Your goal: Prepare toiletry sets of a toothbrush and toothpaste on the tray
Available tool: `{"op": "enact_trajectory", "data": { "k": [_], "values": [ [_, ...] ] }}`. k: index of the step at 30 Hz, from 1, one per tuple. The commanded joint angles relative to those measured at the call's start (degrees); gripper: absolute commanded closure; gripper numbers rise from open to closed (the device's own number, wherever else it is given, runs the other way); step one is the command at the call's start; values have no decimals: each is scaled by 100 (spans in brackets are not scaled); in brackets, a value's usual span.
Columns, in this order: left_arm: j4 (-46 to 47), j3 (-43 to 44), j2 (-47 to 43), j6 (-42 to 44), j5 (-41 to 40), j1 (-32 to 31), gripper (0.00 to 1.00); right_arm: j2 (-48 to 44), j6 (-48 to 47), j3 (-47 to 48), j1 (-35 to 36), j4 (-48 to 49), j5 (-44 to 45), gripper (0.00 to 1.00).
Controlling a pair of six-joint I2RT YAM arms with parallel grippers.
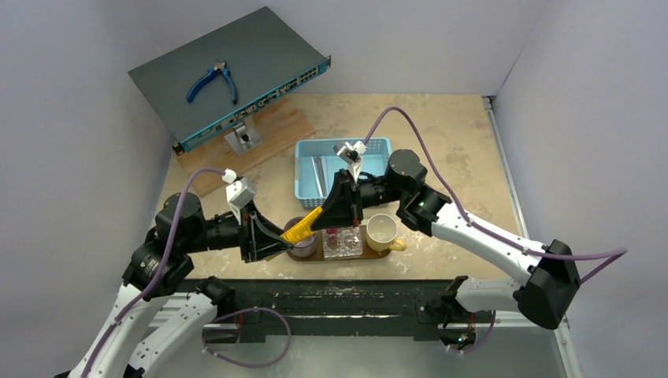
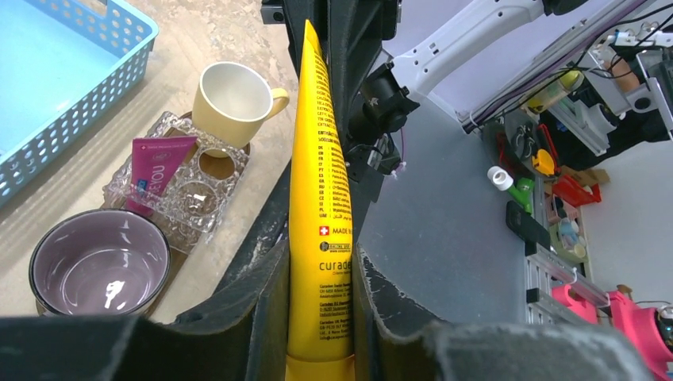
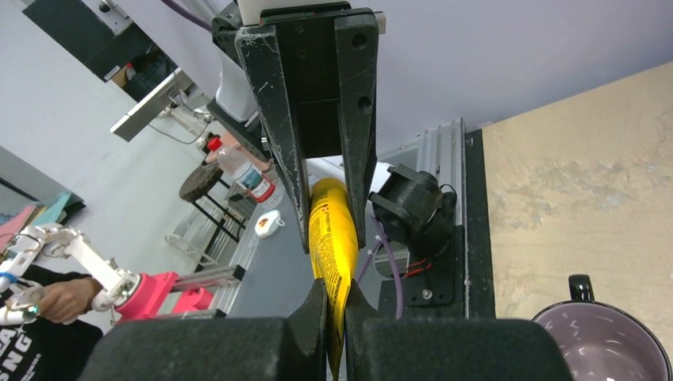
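Note:
A yellow toothpaste [image 1: 303,228] tube hangs in the air between both grippers, high above the left end of the tray [image 1: 346,258]. My left gripper [image 1: 285,240] [image 2: 320,254] is shut on its thick cap end [image 2: 317,159]. My right gripper [image 1: 324,216] [image 3: 335,298] is shut on the flat crimped end [image 3: 329,230]. A pink toothpaste [image 2: 155,171] tube stands tilted in a clear glass holder [image 2: 190,178] on the tray. Thin grey toothbrush sticks [image 1: 317,175] lie in the blue basket [image 1: 370,146].
On the tray also stand a purple bowl [image 2: 99,262] at the left and a cream cup [image 1: 382,230] at the right. A grey network switch [image 1: 260,55] with blue pliers [image 1: 213,79] on top rests on a wooden board [image 1: 272,130] at the back left.

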Motion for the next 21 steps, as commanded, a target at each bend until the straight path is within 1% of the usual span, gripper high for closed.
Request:
{"op": "enact_trajectory", "data": {
  "k": [1, 2, 4, 7, 9, 12, 18, 21],
  "values": [
    [444, 48, 37, -1, 295, -7, 92, -106, -240, 343, 44, -111, 47, 100],
    [430, 58, 35, 6, 310, -7, 91, -104, -285, 369, 44, -186, 60, 100],
    [397, 100, 24, 15, 301, -8, 83, -111, -409, 444, 52, -448, 174, 100],
    [284, 186, 2, 61, 176, -8, 63, -138, -704, 581, 110, -930, 397, 100],
    [178, 270, -35, 106, -3, -7, 54, -160, -935, 702, 158, -1324, 574, 100],
    [-8, 417, -61, 188, -259, -3, 47, -219, -1188, 851, 198, -1807, 792, 100],
    [-390, 682, -69, 399, -857, -6, 37, -359, -1719, 1236, 273, -2994, 1403, 100],
    [-560, 785, -84, 521, -1185, -8, 29, -446, -1940, 1524, 306, -3732, 1895, 100]
  ]
}}
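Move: The yellow toothpaste spans both my hands: its middle is about 2 cm to the right and 2 cm ahead of my left hand, which pinches its cap end. My right hand holds the tail; the tray's clear holder, with the pink tube in it, lies some 25 cm below it, 4 cm right and 1 cm ahead. From that hand the purple mug is 5 cm left, 1 cm ahead, and the cream mug 13 cm right, 3 cm ahead, both about 22 cm lower. I open my left fingers wide and let go of the cap end, then ease that hand about 2 cm up, with a little drift left and forward, away from the yellow toothpaste. My right hand keeps its pinch on the tail, creeps about 1 cm forward, tips its fingers down some 10 degrees and swings them about as much clockwise. ##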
